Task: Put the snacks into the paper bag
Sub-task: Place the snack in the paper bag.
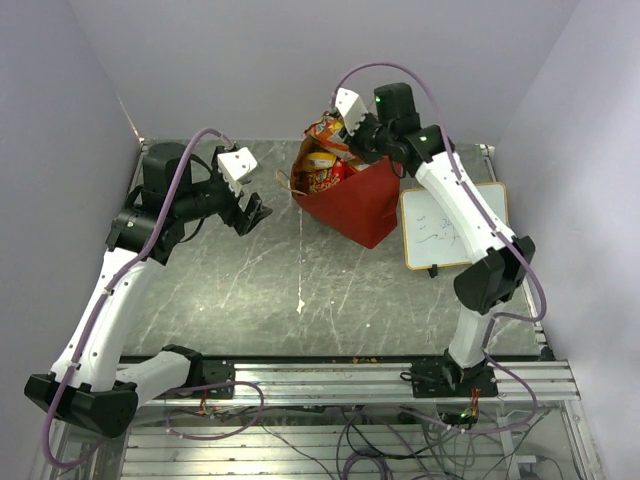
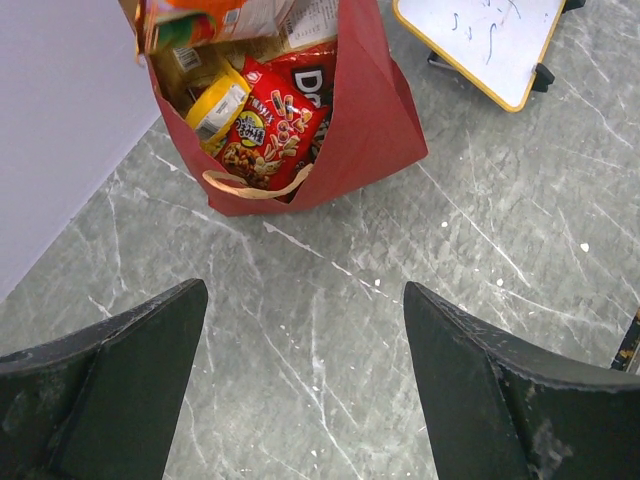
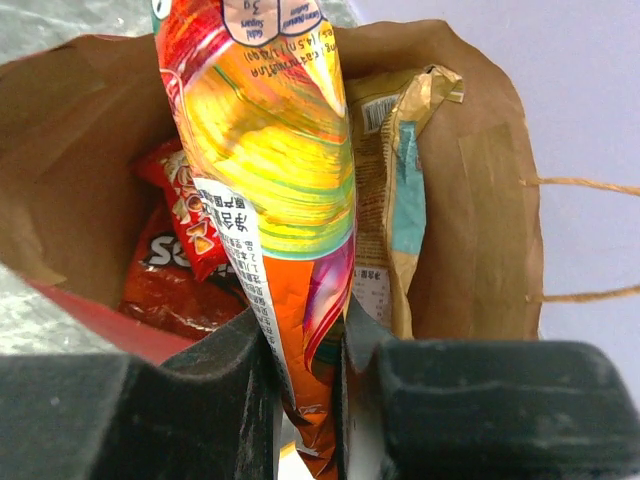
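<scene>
The red paper bag (image 1: pixel 365 200) stands at the back of the table, its mouth open toward the left. Inside lie several snacks: a red packet (image 2: pixel 270 125), a yellow one (image 2: pixel 215 105) and a kraft-brown pouch (image 3: pixel 395 190). My right gripper (image 3: pixel 308 340) is shut on the end of an orange-yellow chip bag (image 3: pixel 265 150), held over the bag's mouth with its far end sticking out over the rim. My left gripper (image 2: pixel 305 330) hangs open and empty above the bare table, left of the bag.
A wood-framed whiteboard (image 1: pixel 450 225) lies flat just right of the bag, under the right arm. Purple walls close in on the left, back and right. One twisted handle (image 2: pixel 255 185) rests at the bag's near lip.
</scene>
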Robot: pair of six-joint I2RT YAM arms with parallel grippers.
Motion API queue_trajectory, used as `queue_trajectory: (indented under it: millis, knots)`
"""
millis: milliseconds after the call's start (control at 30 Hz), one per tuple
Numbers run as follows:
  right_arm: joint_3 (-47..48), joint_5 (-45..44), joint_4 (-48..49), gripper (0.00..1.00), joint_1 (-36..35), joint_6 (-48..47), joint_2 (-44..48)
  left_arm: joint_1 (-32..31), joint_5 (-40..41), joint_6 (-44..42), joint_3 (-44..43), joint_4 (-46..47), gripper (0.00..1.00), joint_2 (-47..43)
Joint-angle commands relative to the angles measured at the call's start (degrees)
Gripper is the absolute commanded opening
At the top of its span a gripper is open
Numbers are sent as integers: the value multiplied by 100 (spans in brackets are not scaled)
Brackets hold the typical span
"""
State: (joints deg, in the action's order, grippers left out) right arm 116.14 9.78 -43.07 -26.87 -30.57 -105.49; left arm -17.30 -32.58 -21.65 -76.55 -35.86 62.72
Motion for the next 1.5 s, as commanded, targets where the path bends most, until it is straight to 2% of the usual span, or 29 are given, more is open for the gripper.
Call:
queue_trajectory:
  millis: [0, 267, 633, 833, 900, 1100, 1467]
  knots:
    - [355, -671, -86, 5, -115, -391, -301, 65, 46, -41, -23, 35, 90, -133]
    - [238, -1849, -10, 7, -528, -803, -641, 78, 41, -50, -11, 26, 90, -161]
    - [-17, -2830, 447, 11, -639, -985, -797, 86, -14, -64, 18, 57, 90, -120]
    - [-2, -3009, 609, 13, -725, -926, -996, 104, -28, -82, 36, 52, 90, -124]
    - [-10, -3030, 552, 17, -750, -889, -1168, 104, -22, -85, 36, 45, 90, -129]
    - [-267, -2814, 534, 43, -745, -792, -1117, 105, -48, -119, 43, 18, 90, -133]
    - [314, -1518, 198, 57, -512, -78, -789, 104, -67, -166, 53, 2, 90, -137]
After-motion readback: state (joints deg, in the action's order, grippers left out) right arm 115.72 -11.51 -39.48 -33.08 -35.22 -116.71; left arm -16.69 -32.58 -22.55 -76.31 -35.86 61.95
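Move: My right hand still pinches the orange candy packet above the bag mouth. The snack pile it is going onto lies roughly 16 cm below, about 4 cm ahead and 4 cm left. On it, the yellow packet is some 6 cm ahead and 9 cm left of this hand, the red snack 1 cm ahead and 7 cm left, the brown packet 9 cm ahead and 2 cm left. From my left hand the pile is about 21 cm ahead, 18 cm right and 20 cm below. I lower the candy packet into the paper bag with my right hand, some 10 cm down in two stages, easing about 4 cm forward between them while my wrist tips the fingers roughly 25 degrees steeper. Near the bottom I open the fingers to about half and let go of the packet onto the pile, then begin to rise by a centimetre. ##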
